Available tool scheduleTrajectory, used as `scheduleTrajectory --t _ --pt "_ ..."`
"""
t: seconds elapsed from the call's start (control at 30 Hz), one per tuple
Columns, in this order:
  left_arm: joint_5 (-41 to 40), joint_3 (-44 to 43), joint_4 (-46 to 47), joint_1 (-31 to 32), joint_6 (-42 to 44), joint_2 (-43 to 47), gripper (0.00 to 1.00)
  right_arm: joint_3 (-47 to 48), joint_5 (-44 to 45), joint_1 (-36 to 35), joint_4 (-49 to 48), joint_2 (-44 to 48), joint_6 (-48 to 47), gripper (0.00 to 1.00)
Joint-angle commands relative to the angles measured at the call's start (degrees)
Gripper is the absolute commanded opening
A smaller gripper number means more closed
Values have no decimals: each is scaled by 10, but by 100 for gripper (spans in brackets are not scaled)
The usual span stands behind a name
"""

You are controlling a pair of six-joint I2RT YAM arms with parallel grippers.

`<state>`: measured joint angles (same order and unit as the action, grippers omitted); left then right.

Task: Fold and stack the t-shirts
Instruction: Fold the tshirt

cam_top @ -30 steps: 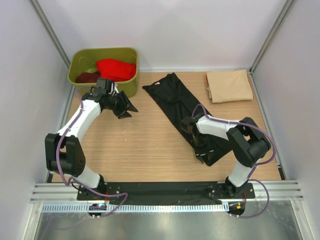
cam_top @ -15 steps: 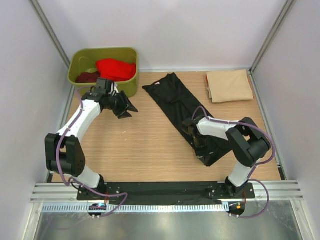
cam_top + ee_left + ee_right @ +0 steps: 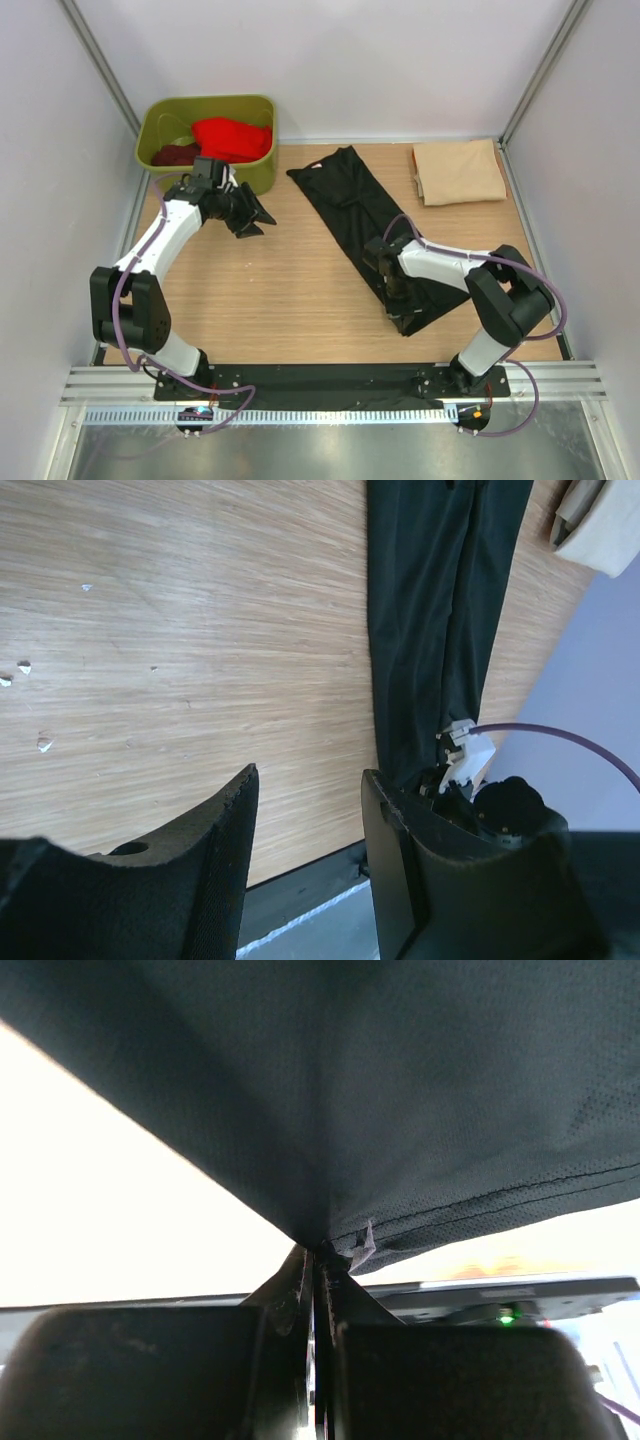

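Observation:
The black t-shirt lies as a long folded strip slanting across the table from the back centre to the front right. My right gripper is shut on its near hem; in the right wrist view the black t-shirt hangs from my pinched right gripper. A folded beige t-shirt rests at the back right. A red t-shirt and a maroon t-shirt sit in the olive tub. My left gripper hovers open over bare wood beside the tub, its gap empty.
The tub stands in the back left corner. White walls with metal posts close in the sides and back. A black base rail runs along the table's near edge. Small white specks lie on the wood.
My right gripper has closed on the black t-shirt's near hem, and that end of the cloth has shifted slightly left and forward. The left arm has not moved.

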<state>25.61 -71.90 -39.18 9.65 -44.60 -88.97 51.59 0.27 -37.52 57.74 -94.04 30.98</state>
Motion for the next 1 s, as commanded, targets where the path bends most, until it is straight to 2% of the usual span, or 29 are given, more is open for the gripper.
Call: scheduleTrajectory --t 0.0,0.1,0.13,0.17,0.23,0.27,0.4,0.53,0.6,0.63,0.67,0.73,0.77,0.87,0.97 --pt "15 11 17 5 1 21 47 11 -24 -30 -17 26 51 1" --pt "11 30 22 16 -5 30 47 13 -26 -61 -31 25 85 2" --pt "9 39 25 21 -8 33 47 21 -25 -69 -30 22 89 6" --pt "7 46 26 27 -12 40 47 28 -21 -74 -25 18 98 15" --pt "4 54 30 55 -18 47 47 56 -5 -81 -2 25 103 24" --pt "-3 61 33 68 -29 51 47 65 -5 -81 6 42 106 38" --pt "-21 73 57 166 -86 61 48 115 -12 -58 43 69 79 49" --pt "-25 105 131 236 -192 60 49 163 -5 16 70 85 53 50" --pt "-29 125 194 274 -264 54 48 158 -24 104 64 93 47 50" --pt "-35 125 205 287 -285 42 48 149 -39 136 63 103 38 50" --pt "-41 122 215 318 -299 34 48 146 -43 206 59 106 35 50" --pt "-47 102 240 350 -335 -2 50 140 -44 275 60 109 28 50" --pt "-48 95 249 381 -344 -18 50 137 -68 335 49 110 30 50" --pt "-42 71 277 432 -371 -73 50 127 -76 411 25 105 38 48" --pt "-50 67 292 464 -383 -102 53 122 -65 434 9 81 42 46"
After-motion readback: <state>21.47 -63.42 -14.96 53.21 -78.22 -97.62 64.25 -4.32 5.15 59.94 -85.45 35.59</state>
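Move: The right hand still pinches the black t-shirt's near-left corner, which lies about 1 cm back from its hand point. From this hand, the near-right corner is some 13 cm to the right and 6 cm ahead; the beige cloth is about 33 cm ahead and 12 cm right. The near-left corner lies roughly 31 cm right of the open left hand, 24 cm back and 15 cm below. Right draws the corner left, releases it and rises forward-right while left swings some 30 cm right-back towards it. ##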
